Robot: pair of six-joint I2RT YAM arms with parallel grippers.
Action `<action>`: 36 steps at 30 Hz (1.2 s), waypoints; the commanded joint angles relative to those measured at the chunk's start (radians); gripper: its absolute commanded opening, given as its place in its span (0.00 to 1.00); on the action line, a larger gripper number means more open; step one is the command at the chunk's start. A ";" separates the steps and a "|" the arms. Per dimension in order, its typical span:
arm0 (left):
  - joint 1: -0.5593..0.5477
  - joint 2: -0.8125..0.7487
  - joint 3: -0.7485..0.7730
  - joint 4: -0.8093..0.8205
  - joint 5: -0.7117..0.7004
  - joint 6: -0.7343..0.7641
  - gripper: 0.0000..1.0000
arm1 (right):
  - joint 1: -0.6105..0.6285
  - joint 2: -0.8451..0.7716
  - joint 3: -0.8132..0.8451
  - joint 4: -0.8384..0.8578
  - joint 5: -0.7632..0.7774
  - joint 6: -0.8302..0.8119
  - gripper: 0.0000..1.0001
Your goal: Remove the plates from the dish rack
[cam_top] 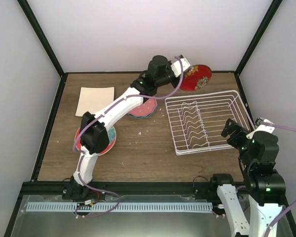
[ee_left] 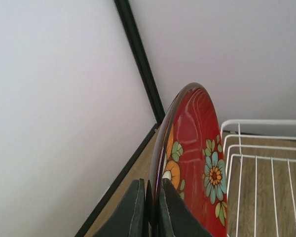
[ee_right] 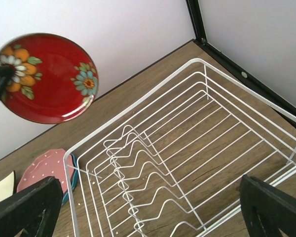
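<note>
My left gripper [cam_top: 184, 73] [ee_left: 149, 190] is shut on the rim of the small dark red floral plate [cam_top: 197, 78] [ee_left: 195, 148] [ee_right: 47, 79]. It holds the plate on edge in the air, just beyond the back left corner of the dish rack [cam_top: 197, 95] [ee_left: 256, 121] [ee_right: 138, 100]. No plates stand in the white wire rack; its wavy dividers are bare. My right gripper [cam_top: 232, 131] [ee_right: 148, 212] hovers open above the rack's front right part, with nothing between its fingers.
A beige square plate [cam_top: 94, 100] lies at the back left. A pink polka-dot plate [cam_top: 144, 107] [ee_right: 42, 168] tops a small stack left of the rack. A red-and-teal plate [cam_top: 111, 139] lies under my left arm. Black frame posts and walls close the back.
</note>
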 commanded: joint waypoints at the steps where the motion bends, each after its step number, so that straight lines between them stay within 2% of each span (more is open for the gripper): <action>1: 0.087 -0.148 0.008 0.021 -0.044 -0.270 0.04 | 0.011 -0.022 0.003 -0.008 0.000 -0.002 1.00; 4: 0.189 -0.248 -0.065 -0.085 0.022 -0.532 0.04 | 0.010 -0.030 0.005 -0.011 0.005 -0.003 1.00; 7: 0.287 -0.416 -0.323 -0.080 0.126 -0.715 0.04 | 0.011 -0.028 0.004 -0.007 0.007 -0.012 1.00; 10: 0.341 -0.600 -0.609 -0.096 0.162 -0.762 0.04 | 0.011 -0.017 0.011 0.002 0.006 -0.023 1.00; 15: 0.372 -0.854 -1.031 -0.125 0.222 -0.844 0.04 | 0.012 -0.009 0.008 0.018 0.004 -0.030 1.00; 18: 0.371 -0.951 -1.182 -0.110 0.253 -0.882 0.04 | 0.011 -0.011 -0.003 0.026 -0.005 -0.026 1.00; 25: 0.369 -1.007 -1.360 -0.127 0.288 -0.857 0.04 | 0.012 -0.011 -0.012 0.045 -0.027 -0.007 1.00; 30: 0.357 -0.926 -1.429 -0.089 0.299 -0.849 0.04 | 0.011 -0.009 0.000 0.041 -0.023 -0.009 1.00; 36: 0.338 -0.803 -1.436 -0.015 0.259 -0.840 0.04 | 0.011 -0.008 0.026 0.021 -0.006 -0.014 1.00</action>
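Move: The left hand already pinches the red flowered plate by its rim, clear of the rack. The bare table spot it is bound for lies about 21 cm back, 21 cm left and 34 cm below. From the hand, the pink plate sits 1 cm ahead and 21 cm left, the red-and-teal plate 18 cm back and 45 cm left, the dish rack 10 cm back and 16 cm right. From the right hand that spot is some 7 cm ahead, 36 cm left, 33 cm below. Keeping its pinch on the rim of the red flowered plate, the left hand sweeps some 27 cm left, lifting slightly at first, away from the dish rack. It then comes back about 18 cm and sinks to 25 cm below its start, towards the bare table between the rack and the red-and-teal plate, while the wrist tips the nearly level fingers to point about 45 degrees down, still rightward. ##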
